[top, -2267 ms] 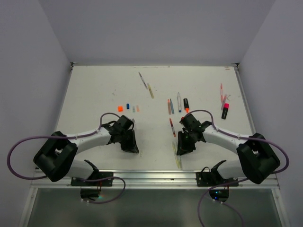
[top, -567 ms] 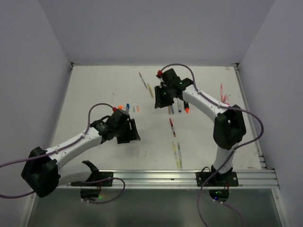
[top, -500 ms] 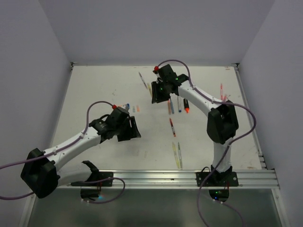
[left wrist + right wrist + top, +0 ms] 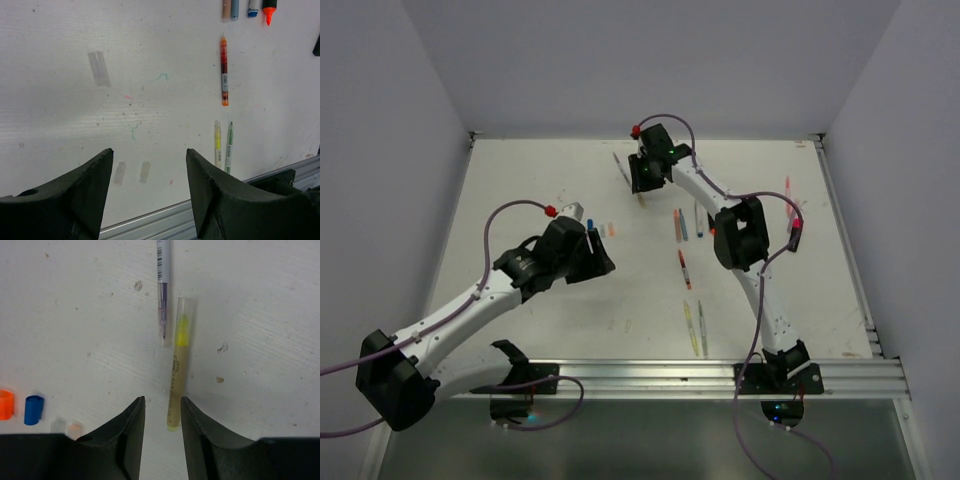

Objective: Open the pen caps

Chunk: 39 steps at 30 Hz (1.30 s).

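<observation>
My right gripper (image 4: pixel 161 405) (image 4: pixel 642 182) stands open above a slim yellow pen (image 4: pixel 176 370). The pen's near end lies between the fingertips, close to the right finger (image 4: pixel 192 412), and a clear cap (image 4: pixel 184 305) covers its yellow tip. A purple pen (image 4: pixel 162 280) lies just beyond it. Loose pen caps, orange (image 4: pixel 5 405), blue (image 4: pixel 34 410) (image 4: pixel 590 226) and two pale ones (image 4: pixel 66 427), sit to the left. My left gripper (image 4: pixel 149 155) (image 4: pixel 598 262) is open and empty over bare table.
A red pen (image 4: pixel 224 70) (image 4: pixel 684 268) lies mid-table, with a yellow pen (image 4: pixel 217 142) and a green pen (image 4: pixel 229 145) near the front rail (image 4: pixel 650 372). More pens (image 4: pixel 682 225) lie behind it. Pink pens (image 4: pixel 787 192) and a black highlighter (image 4: pixel 795 237) lie at the right.
The right arm has stretched farther back and left, from the middle pens to over the yellow pen, and its jaws have widened a little. The left gripper has shifted slightly back.
</observation>
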Motion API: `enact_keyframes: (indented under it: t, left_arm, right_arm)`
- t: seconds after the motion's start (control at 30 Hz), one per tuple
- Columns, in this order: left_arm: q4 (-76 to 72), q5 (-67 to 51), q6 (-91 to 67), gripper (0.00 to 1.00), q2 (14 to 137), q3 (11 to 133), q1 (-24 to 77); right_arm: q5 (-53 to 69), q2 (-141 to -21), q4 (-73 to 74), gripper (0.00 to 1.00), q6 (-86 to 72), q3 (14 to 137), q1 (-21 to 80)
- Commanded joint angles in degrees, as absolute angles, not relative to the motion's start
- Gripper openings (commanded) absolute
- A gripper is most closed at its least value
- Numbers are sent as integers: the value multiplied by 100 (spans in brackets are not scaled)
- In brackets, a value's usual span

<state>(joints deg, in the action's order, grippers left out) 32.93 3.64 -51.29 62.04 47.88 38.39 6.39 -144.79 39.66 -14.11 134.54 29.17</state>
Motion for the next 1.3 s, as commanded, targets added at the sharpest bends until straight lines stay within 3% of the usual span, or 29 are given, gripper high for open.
enact_keyframes:
  t: [0.0, 0.57, 0.87, 1.13, 1.27]
  left_arm:
    - [3296, 615, -5115, 63, 6108, 4606, 3841]
    - [3146, 545, -5177, 63, 6179, 4509, 3788]
    - [3331, 598, -5238, 63, 6099, 4718, 3735]
    - [3349, 352, -4957, 63, 6582, 5703, 3639]
    - [3340, 281, -4773, 63, 6925, 6143, 3639]
  right_arm:
    - [431, -14467, 3684, 38, -1011, 13589, 2962]
    - [-211, -15126, 3876, 28, -791, 13526, 3120]
    - [-527, -15346, 4157, 0, -1002, 14018, 3199]
    - [-405, -14038, 3938, 0, -1503, 13369, 2795]
    - [-28, -12723, 4008, 0, -1477, 12588, 2742]
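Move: The yellow pen lies almost under my right hand, its middle about 2 cm ahead and 4 cm down, pointing forward and a little left. The purple pen's middle is some 10 cm ahead and 6 cm left of this hand; the small clear-orange cap lies about 9 cm back and 8 cm left, the light-brown pen about 10 cm back and 13 cm right. From my left hand the yellow pen is roughly 32 cm ahead, 11 cm right and 12 cm down. I sink my right hand about 4 cm onto the yellow pen, easing slightly forward and rolling its left side down some 10 degrees, and close the fingers on the barrel a little behind its middle. Keeping that pinch, I carry the pen about 5 cm right, rising a couple of centimetres and turning slightly clockwise. My empty, half-open left hand dips about 2 cm, then climbs about 5 cm while reaching forward. ##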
